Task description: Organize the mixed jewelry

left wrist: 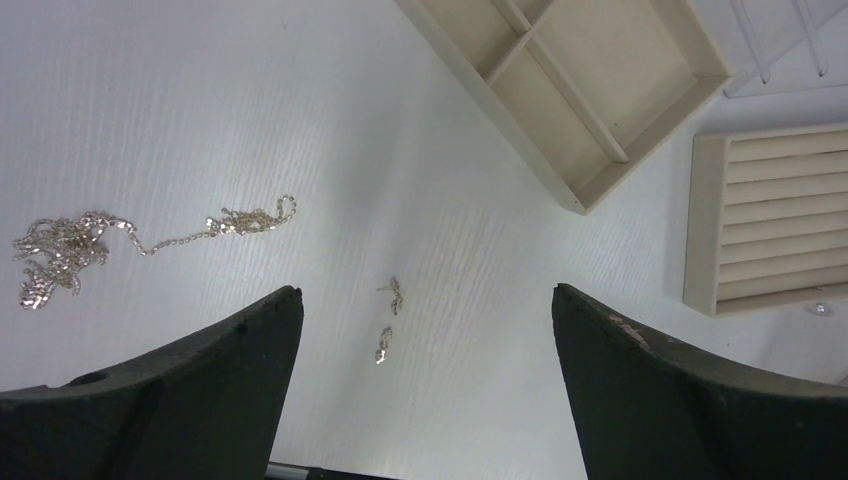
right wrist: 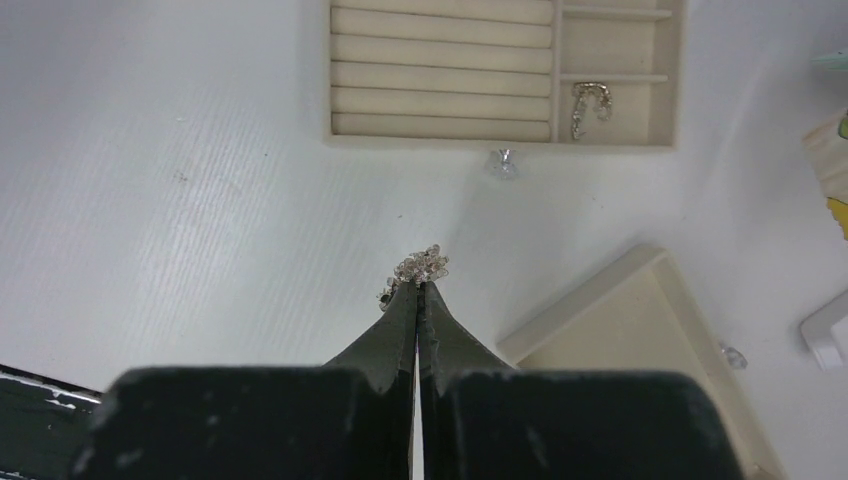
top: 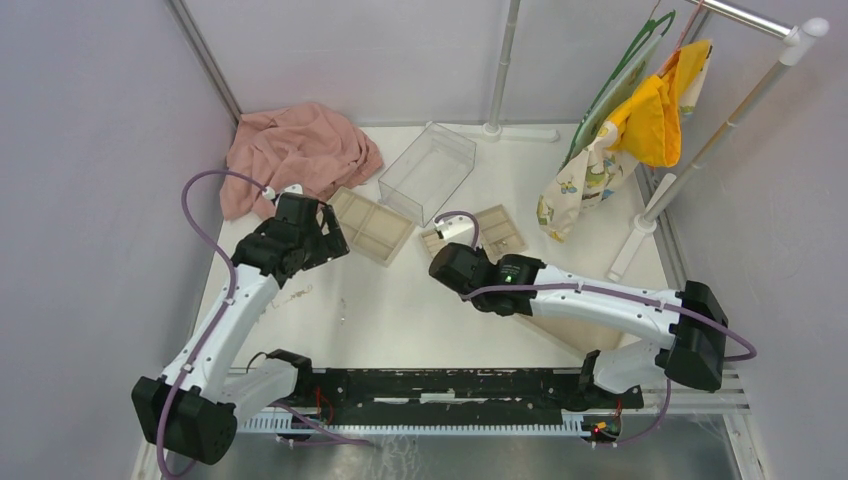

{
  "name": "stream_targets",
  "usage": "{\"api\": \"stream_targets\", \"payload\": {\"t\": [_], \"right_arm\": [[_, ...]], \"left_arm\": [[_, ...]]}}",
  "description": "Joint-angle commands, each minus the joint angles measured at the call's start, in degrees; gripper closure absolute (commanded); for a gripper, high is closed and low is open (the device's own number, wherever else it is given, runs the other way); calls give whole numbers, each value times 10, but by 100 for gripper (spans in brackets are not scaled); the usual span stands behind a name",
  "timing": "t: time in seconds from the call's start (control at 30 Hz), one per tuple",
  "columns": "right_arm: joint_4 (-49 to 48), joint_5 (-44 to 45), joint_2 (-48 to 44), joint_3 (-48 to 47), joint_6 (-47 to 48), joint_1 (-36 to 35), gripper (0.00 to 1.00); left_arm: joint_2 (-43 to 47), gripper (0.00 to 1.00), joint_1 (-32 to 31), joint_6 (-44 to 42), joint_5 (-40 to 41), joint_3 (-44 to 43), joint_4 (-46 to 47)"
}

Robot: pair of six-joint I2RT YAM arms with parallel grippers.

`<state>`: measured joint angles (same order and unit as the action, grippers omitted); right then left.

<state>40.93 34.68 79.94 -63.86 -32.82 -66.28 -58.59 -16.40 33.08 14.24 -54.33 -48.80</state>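
Observation:
The mixed jewelry is spread over the white table. In the left wrist view a long tangled silver chain (left wrist: pixel 60 255) lies to the left and two tiny earring-like bits (left wrist: pixel 395 297) lie between my fingers, below them. My left gripper (left wrist: pixel 425 300) hangs open above those bits, holding nothing. My right gripper (right wrist: pixel 418 285) is shut on a small bunched silver chain (right wrist: pixel 422 265), held above the table just short of the beige ring-slot tray (right wrist: pixel 440 140). One curled silver piece (right wrist: pixel 590 105) lies in that tray's side compartment. A shiny stud (right wrist: pixel 502 163) sits on the table at the tray's near edge.
A beige compartment tray (top: pixel 372 225) lies by the left gripper, and the ring-slot tray (top: pixel 500 230) beyond the right one. A clear plastic box (top: pixel 428 170) and a pink cloth (top: pixel 295 150) sit at the back. A clothes rack with hanging clothes (top: pixel 620 130) stands back right.

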Motion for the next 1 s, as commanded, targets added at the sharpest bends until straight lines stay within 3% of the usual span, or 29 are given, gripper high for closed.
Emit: {"api": "stream_targets", "payload": {"t": [0.0,0.27,0.47,0.97], "right_arm": [[38,52,-19,-29,-21,3,100],[24,52,2,-90,6,4,100],[32,55,-6,-95,9,12,100],[169,53,-251,111,-155,115,100]], "left_arm": [[-3,0,3,-28,-11,-8,29],[-20,0,9,-33,19,-5,28],[-29,0,33,-36,-3,2,28],[-18,0,35,-48,21,-7,27]]}}
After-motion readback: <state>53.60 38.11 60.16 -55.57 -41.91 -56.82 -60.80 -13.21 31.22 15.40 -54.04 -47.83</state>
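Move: The right hand already carries the silver jewelry clump. The empty tray lies about 18 cm to its right, 2 cm nearer the base and some 12 cm below. The ring tray is roughly 12 cm ahead, straight out, and a clear stone sits by its near edge, 8 cm ahead and 3 cm right of the hand, both also well below. From the left hand the empty tray is about 43 cm right and 6 cm back. Upwards first, by about 5 cm with a slight forward drift, then the right hand swings fast to its right, some 12 cm, sinking a little as it moves from in front of the ring tray to high over the left part of the empty tray. The wrist turns clockwise nearly 20 degrees; the shut fingers keep pinching the jewelry clump. ##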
